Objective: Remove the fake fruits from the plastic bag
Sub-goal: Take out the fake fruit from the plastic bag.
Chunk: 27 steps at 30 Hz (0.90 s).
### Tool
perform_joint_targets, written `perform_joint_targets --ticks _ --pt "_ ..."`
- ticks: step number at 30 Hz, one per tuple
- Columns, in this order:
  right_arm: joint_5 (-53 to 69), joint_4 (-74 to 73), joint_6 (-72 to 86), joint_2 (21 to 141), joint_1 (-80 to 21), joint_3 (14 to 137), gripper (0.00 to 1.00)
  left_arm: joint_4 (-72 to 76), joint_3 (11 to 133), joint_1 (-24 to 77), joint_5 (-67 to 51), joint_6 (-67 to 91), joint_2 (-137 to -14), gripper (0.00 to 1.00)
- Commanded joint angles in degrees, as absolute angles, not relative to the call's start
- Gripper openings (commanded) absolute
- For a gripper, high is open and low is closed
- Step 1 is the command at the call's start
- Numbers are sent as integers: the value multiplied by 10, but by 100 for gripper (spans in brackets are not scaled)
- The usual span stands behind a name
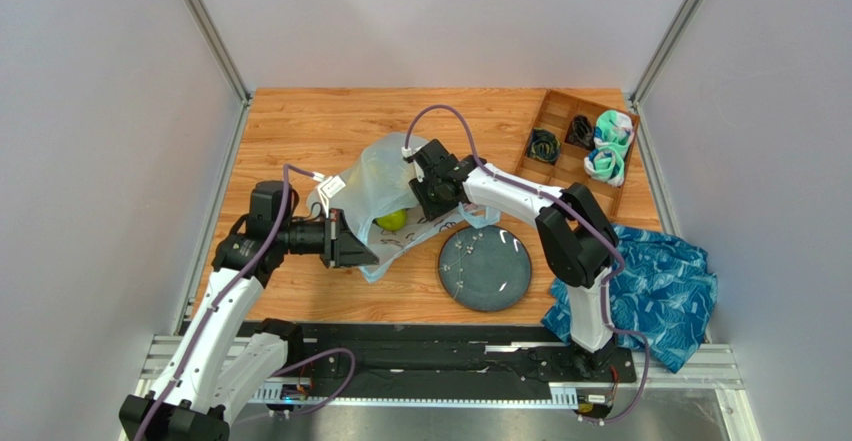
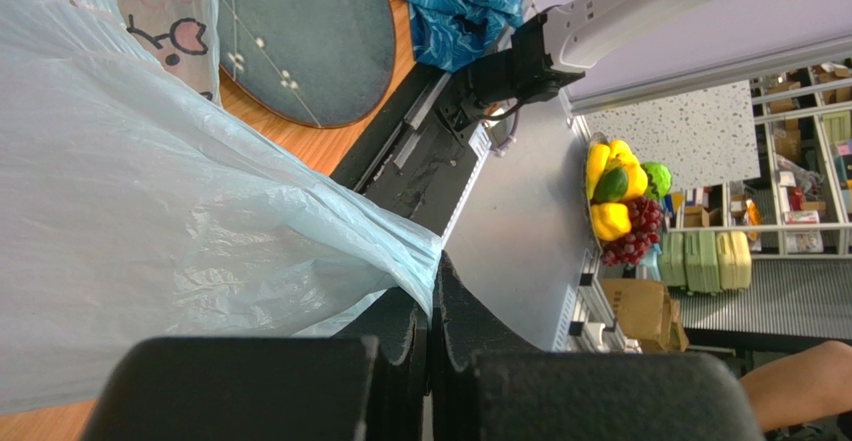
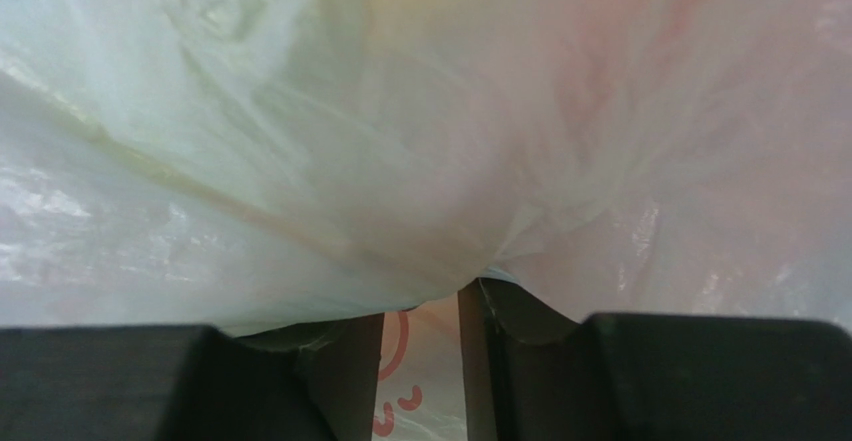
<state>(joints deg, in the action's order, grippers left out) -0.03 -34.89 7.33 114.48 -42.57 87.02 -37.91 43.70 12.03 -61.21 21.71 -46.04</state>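
The plastic bag (image 1: 375,176), pale and crinkly, lies crumpled mid-table between both arms. One yellow-green fake fruit (image 1: 391,219) shows bare in its open mouth; other fruits are hidden. My left gripper (image 1: 362,249) is at the bag's near-left edge, and in the left wrist view it (image 2: 432,261) is shut on a fold of the bag (image 2: 150,161). My right gripper (image 1: 432,193) presses into the bag's right side. In the right wrist view its jaws (image 3: 470,286) stand slightly apart. Bag film (image 3: 400,111) is bunched over the tips and creases run to them.
A dark round plate (image 1: 485,267) sits just right of the bag. A wooden tray (image 1: 560,156) with rolled socks (image 1: 610,146) stands at the back right. The blue patterned cloth (image 1: 660,286) hangs over the table's right front corner.
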Motion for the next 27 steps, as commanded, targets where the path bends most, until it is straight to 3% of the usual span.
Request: perform_joint_targets --ticks 1,9,16,21,27 --pt "-29 -334 65 1143 -425 882 26 -345 433 123 -618 209 -454 0" --pt "-8 -361 55 1079 -425 880 0 -300 439 123 -581 226 -475 0" --pt "53 -370 50 1030 -425 850 0 -293 445 123 -575 225 -487 0" --pt "162 -409 26 1012 -425 850 0 -268 451 123 -552 229 -497 0" --pt "226 -511 -54 1005 -426 882 0 -261 539 123 -512 178 -561 0"
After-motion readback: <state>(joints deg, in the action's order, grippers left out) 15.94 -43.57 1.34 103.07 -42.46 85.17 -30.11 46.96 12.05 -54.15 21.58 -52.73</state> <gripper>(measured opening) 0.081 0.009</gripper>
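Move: The watermelon slice is hidden under the plastic, practically at my right fingertips inside the bag, about 1 cm farther left and 1 cm lower. From my right hand the green fruit lies about 8 cm left and 5 cm back, and the plate 11 cm right and 14 cm back. My left hand, holding the bag's rim, has the slice about 18 cm ahead, 8 cm right and 18 cm below. I shut my partly open right fingers on the edge of the watermelon slice, almost without shifting. Then I lift it about 6.5 cm, next drawing it back some 6 cm towards the bag's mouth, the hand turning roughly 15 degrees, mostly counter-clockwise. My left hand keeps its pinch on the bag's rim and carries it about 5 cm forward. ##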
